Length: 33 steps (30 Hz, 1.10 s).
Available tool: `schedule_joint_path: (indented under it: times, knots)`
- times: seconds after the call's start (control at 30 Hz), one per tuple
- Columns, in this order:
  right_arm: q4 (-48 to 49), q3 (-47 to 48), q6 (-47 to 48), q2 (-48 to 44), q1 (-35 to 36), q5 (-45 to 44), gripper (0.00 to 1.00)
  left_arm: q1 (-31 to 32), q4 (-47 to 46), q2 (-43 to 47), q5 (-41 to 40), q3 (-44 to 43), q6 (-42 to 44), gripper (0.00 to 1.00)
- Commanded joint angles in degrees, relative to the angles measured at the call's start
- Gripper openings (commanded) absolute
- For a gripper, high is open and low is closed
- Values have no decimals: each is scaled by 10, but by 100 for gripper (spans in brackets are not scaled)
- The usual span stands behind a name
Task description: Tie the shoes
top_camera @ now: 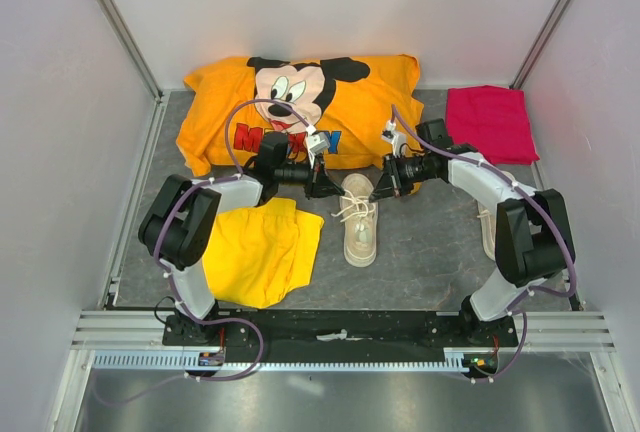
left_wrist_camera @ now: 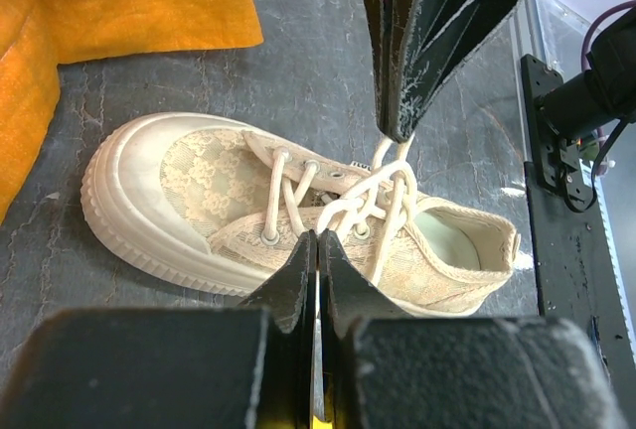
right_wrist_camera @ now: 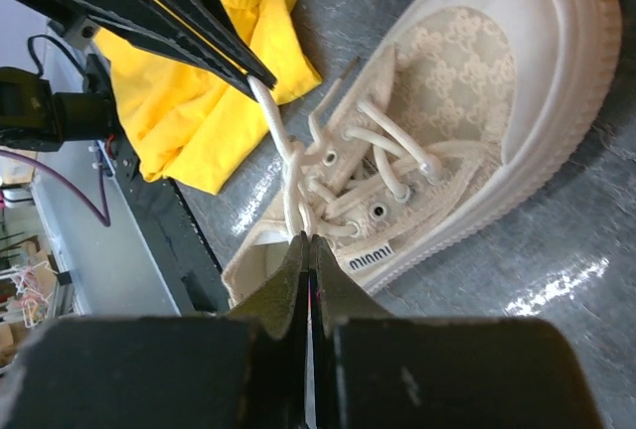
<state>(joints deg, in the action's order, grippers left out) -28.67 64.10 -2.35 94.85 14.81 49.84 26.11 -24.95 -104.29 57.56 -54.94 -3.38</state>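
Note:
One cream shoe [top_camera: 360,224] lies mid-table, toe toward the back edge, its white laces [top_camera: 352,208] loose. My left gripper [top_camera: 328,190] and right gripper [top_camera: 378,192] meet just above its open top. In the left wrist view my left gripper [left_wrist_camera: 316,238] is shut, and the right gripper [left_wrist_camera: 397,134] pinches a lace loop [left_wrist_camera: 390,156] over the shoe [left_wrist_camera: 199,201]. The right wrist view shows my right gripper [right_wrist_camera: 308,240] shut on lace strands [right_wrist_camera: 296,206], while the left gripper [right_wrist_camera: 256,79] pinches a lace end [right_wrist_camera: 270,106]. A second shoe [top_camera: 487,232] is mostly hidden behind the right arm.
An orange Mickey Mouse shirt [top_camera: 300,102] lies at the back. Yellow shorts [top_camera: 260,252] lie left of the shoe. A magenta folded cloth [top_camera: 490,122] sits at the back right. White walls enclose three sides, and a black rail [top_camera: 340,327] runs along the near edge.

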Motion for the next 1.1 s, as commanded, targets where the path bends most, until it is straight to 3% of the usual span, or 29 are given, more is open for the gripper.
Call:
schedule_joint_path:
  times: [0.0, 1.07]
  knots:
    - [-45, 1, 51, -16, -5, -40, 0, -4, 17, 24, 8, 1, 29, 2]
    - [-130, -19, 157, -34, -6, -81, 0, -20, 86, 34, -16, 6, 87, 1]
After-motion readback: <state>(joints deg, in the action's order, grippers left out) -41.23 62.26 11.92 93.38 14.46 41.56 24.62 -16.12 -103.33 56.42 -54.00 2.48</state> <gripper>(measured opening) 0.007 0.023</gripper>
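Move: The loose bow knot on the shoe's tongue lies some 4 cm right of the left hand, 4 cm back and 4 cm below; the shoe's middle is 4 cm right, 6 cm back and about 7 cm down, the yellow cloth 21 cm left, 14 cm back and 11 cm down. From the right hand the knot is about 3 cm left, 3 cm back and 4 cm below, with the other shoe 32 cm right, 4 cm back and 8 cm down. Each gripper keeps its lace loop pinched in shut fingers and draws it outward and down over its side of the shoe, away from the knot. The right does most, about 6 cm to the right, down and back at once, its fingertips tipping some 10 degrees lower; the left goes roughly 3 cm down and left. ##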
